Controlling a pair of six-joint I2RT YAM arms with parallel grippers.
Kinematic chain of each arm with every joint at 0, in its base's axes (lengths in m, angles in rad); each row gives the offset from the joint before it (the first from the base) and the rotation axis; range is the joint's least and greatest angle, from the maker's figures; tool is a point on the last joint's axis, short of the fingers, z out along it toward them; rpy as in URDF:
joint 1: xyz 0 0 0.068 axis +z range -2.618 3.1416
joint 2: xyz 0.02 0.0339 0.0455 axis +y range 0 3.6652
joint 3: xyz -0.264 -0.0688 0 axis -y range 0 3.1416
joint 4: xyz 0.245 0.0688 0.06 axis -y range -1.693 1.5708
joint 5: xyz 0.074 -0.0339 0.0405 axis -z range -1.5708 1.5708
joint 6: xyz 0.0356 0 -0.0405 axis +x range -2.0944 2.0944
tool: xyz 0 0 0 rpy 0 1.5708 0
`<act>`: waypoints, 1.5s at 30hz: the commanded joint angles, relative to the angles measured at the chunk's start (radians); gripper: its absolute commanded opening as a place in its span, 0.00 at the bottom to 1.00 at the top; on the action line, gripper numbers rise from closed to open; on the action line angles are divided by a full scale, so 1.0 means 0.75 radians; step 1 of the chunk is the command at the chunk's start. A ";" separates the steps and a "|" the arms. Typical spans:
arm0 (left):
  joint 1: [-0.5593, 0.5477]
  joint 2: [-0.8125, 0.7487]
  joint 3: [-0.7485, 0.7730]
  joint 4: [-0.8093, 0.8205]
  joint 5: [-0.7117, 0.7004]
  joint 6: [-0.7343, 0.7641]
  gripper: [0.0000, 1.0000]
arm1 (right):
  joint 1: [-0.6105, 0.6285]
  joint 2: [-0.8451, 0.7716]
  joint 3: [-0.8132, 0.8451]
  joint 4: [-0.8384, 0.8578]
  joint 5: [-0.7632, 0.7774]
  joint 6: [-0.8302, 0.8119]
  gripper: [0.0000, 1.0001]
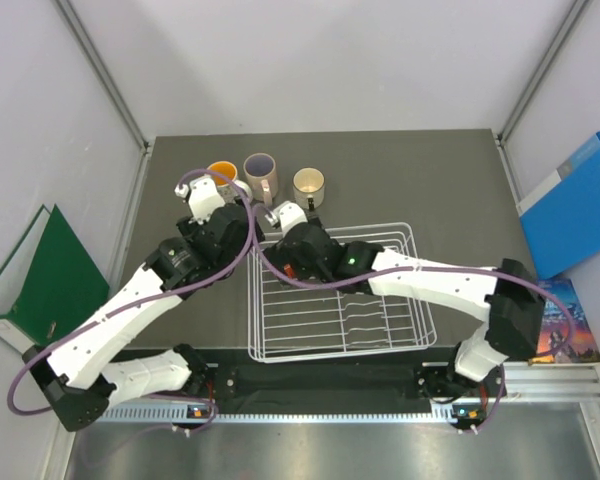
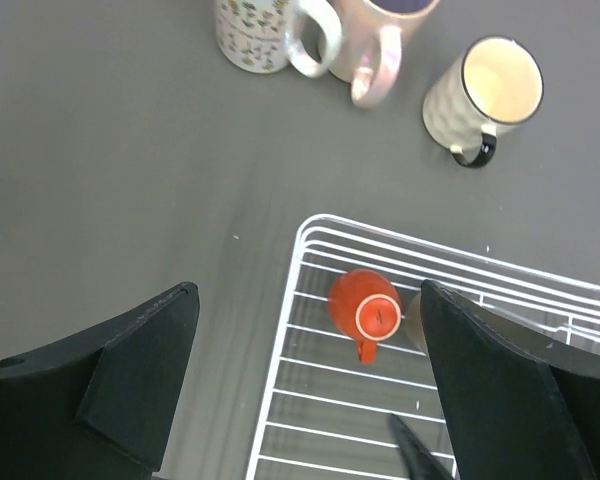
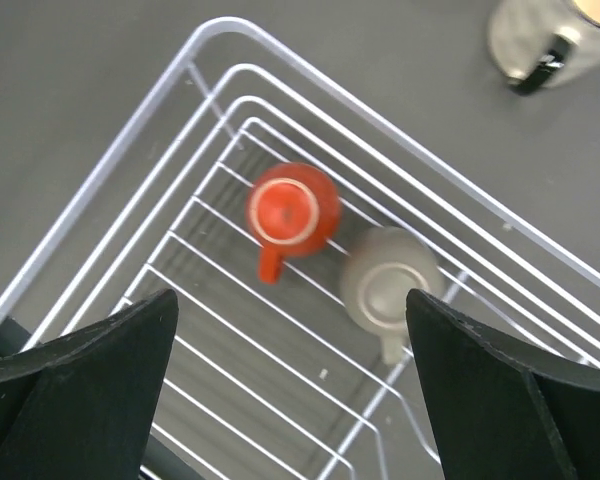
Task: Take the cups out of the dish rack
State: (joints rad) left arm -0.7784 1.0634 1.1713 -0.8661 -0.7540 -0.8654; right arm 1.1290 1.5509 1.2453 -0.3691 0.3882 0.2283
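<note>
The white wire dish rack (image 1: 410,345) stands in the middle of the table. A small red-orange cup (image 2: 365,310) and a small tan cup (image 3: 388,280) sit upside down side by side in its far left corner. The speckled mug (image 1: 223,176), the pinkish mug with purple inside (image 1: 260,170) and the cream mug (image 1: 308,184) stand on the table behind the rack. My left gripper (image 2: 308,300) is open and empty above the rack's far left corner, with the red-orange cup well below its fingers. My right gripper (image 3: 290,300) is open and empty above both small cups.
A green folder (image 1: 50,270) lies beyond the table's left edge. A blue folder (image 1: 570,205) and a book (image 1: 565,320) lie beyond its right edge. Both arms crowd together over the rack's far left corner.
</note>
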 commanded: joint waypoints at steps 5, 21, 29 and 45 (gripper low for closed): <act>-0.001 -0.078 0.034 -0.089 -0.064 -0.079 0.96 | 0.018 0.174 0.152 0.044 -0.086 -0.045 0.95; -0.056 0.046 -0.093 0.050 0.181 -0.114 0.94 | -0.051 -0.450 0.068 -0.117 0.478 0.037 1.00; -0.187 0.235 -0.128 0.181 0.214 -0.161 0.94 | -0.069 -0.573 0.015 -0.273 0.550 0.121 1.00; -0.171 0.535 -0.169 0.343 0.199 -0.143 0.93 | -0.082 -0.665 -0.090 -0.297 0.477 0.148 1.00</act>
State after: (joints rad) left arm -0.9169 1.4254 1.0199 -0.6697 -0.5838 -0.9764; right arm 1.0782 1.0885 1.1900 -0.5999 0.7555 0.3241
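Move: The red cup in the rack lies about 4 cm ahead of the left gripper, 10 cm to its right and 20 cm below; from the right gripper it is roughly 7 cm ahead, 6 cm left and 13 cm below. The grey cup sits some 7 cm to the right of the red one, level with it. From the left gripper, the floral mug stands about 20 cm ahead and 4 cm left, the black-handled cup some 22 cm ahead and 15 cm right, both about 20 cm below. Clear the right gripper off the red cup: after a short dip left and down, swing it right and up by nearly 20 cm each, turning clockwise, then let it sink about 5 cm. Hold the left gripper back meanwhile with a small drift left, then bring it right about 11 cm and down 15 cm towards the red cup, tipping its fingers further down, both grippers open and touching nothing. ##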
